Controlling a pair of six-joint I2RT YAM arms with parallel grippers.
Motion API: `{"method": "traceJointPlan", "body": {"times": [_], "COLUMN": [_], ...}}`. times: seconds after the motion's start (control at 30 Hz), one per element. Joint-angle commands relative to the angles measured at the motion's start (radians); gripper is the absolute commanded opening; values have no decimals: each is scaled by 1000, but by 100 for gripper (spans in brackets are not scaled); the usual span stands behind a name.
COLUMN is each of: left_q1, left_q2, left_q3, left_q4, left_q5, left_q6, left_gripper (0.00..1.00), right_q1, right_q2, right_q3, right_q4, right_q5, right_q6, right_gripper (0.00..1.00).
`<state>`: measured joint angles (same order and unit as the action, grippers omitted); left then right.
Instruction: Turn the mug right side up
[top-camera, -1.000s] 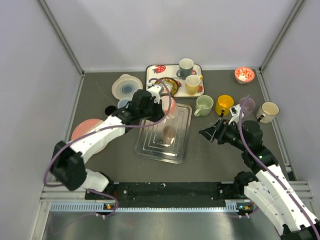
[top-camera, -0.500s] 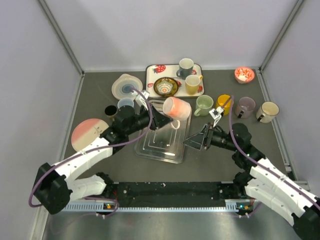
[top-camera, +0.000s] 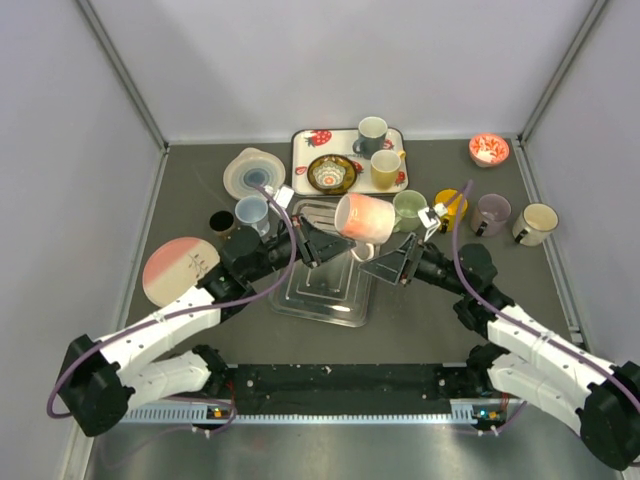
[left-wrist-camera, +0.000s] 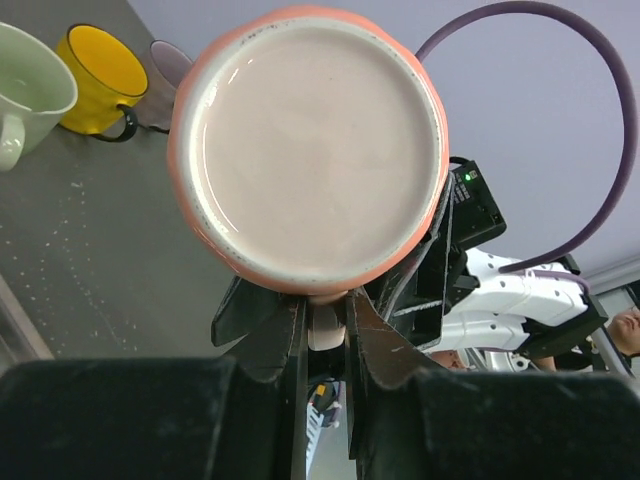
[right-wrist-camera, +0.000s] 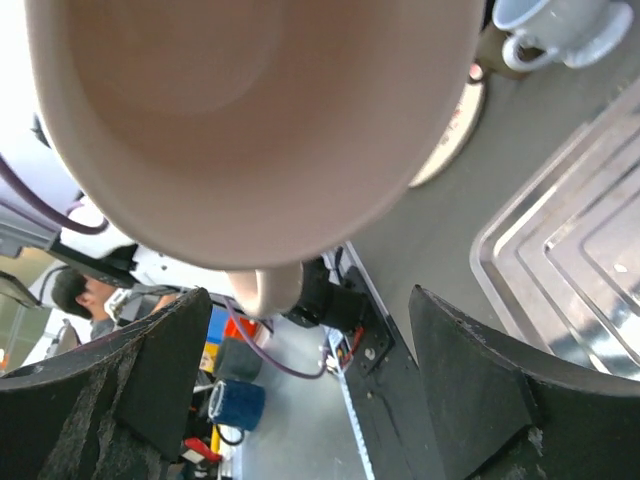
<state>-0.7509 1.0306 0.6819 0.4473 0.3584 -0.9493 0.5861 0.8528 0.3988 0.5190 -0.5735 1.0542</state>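
The coral-pink mug (top-camera: 366, 216) hangs in the air above the clear tray (top-camera: 312, 296), tipped on its side. My left gripper (top-camera: 327, 241) is shut on its handle; the left wrist view shows the mug's pale base (left-wrist-camera: 310, 150) with the handle (left-wrist-camera: 327, 328) pinched between the fingers. My right gripper (top-camera: 394, 262) is open just right of the mug, facing its mouth. In the right wrist view the mug's inside (right-wrist-camera: 250, 100) fills the top, the handle (right-wrist-camera: 265, 290) hangs below, and the right gripper (right-wrist-camera: 300, 385) stands wide apart and touches nothing.
A patterned tray (top-camera: 308, 140) with two mugs and a bowl sits at the back. Green (top-camera: 408, 209), yellow (top-camera: 452, 205), purple (top-camera: 491, 213) and cream (top-camera: 537, 223) mugs line the right. A red bowl (top-camera: 488, 150), pink plate (top-camera: 178, 266), blue mug and pale dish (top-camera: 252, 172) also stand around.
My left gripper has lifted the mug higher above the clear tray and a little to the right. My right gripper has moved left and up to the mug's mouth.
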Motion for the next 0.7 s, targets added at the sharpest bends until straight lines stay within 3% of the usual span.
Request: {"method": "traceJointPlan", "body": {"times": [0.0, 0.47, 0.67], "left_q1": [-27, -62, -73], "left_q2": [-44, -20, -12], "left_q3": [2, -44, -56], "left_q4": [195, 263, 277], "left_q5": [7, 50, 60], "left_q6": [-29, -80, -86], "left_gripper": [0, 0, 0], "right_q1": [7, 8, 4], "right_q2": [8, 169, 242], "right_q3": [11, 0, -12], "right_q4": [188, 649, 879], "right_q5": [2, -75, -54], "right_q6": [41, 251, 355], "right_gripper": [80, 61, 44]}}
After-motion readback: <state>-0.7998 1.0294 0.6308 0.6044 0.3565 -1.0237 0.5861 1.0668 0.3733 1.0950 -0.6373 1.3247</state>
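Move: The left hand already holds the pink mug on its side by the handle. The mug's middle is about 6 cm ahead of this hand and 2 cm right, level with it. From the right hand the mug is some 7 cm ahead, 3 cm left and 4 cm higher, its mouth facing that hand. From the right hand, the green mug stands roughly 17 cm ahead, 8 cm right and 18 cm below; the yellow mug is about 9 cm right of the green one. Rising about 5 cm, the right hand comes up to the mug's handle and tips its fingertips up some 15 degrees. Its wide-open fingers close partway, one above and one below the handle, the body ahead of them. The left fingers keep their pinch on the handle while that hand eases back about 2 cm, finally rising a little. ##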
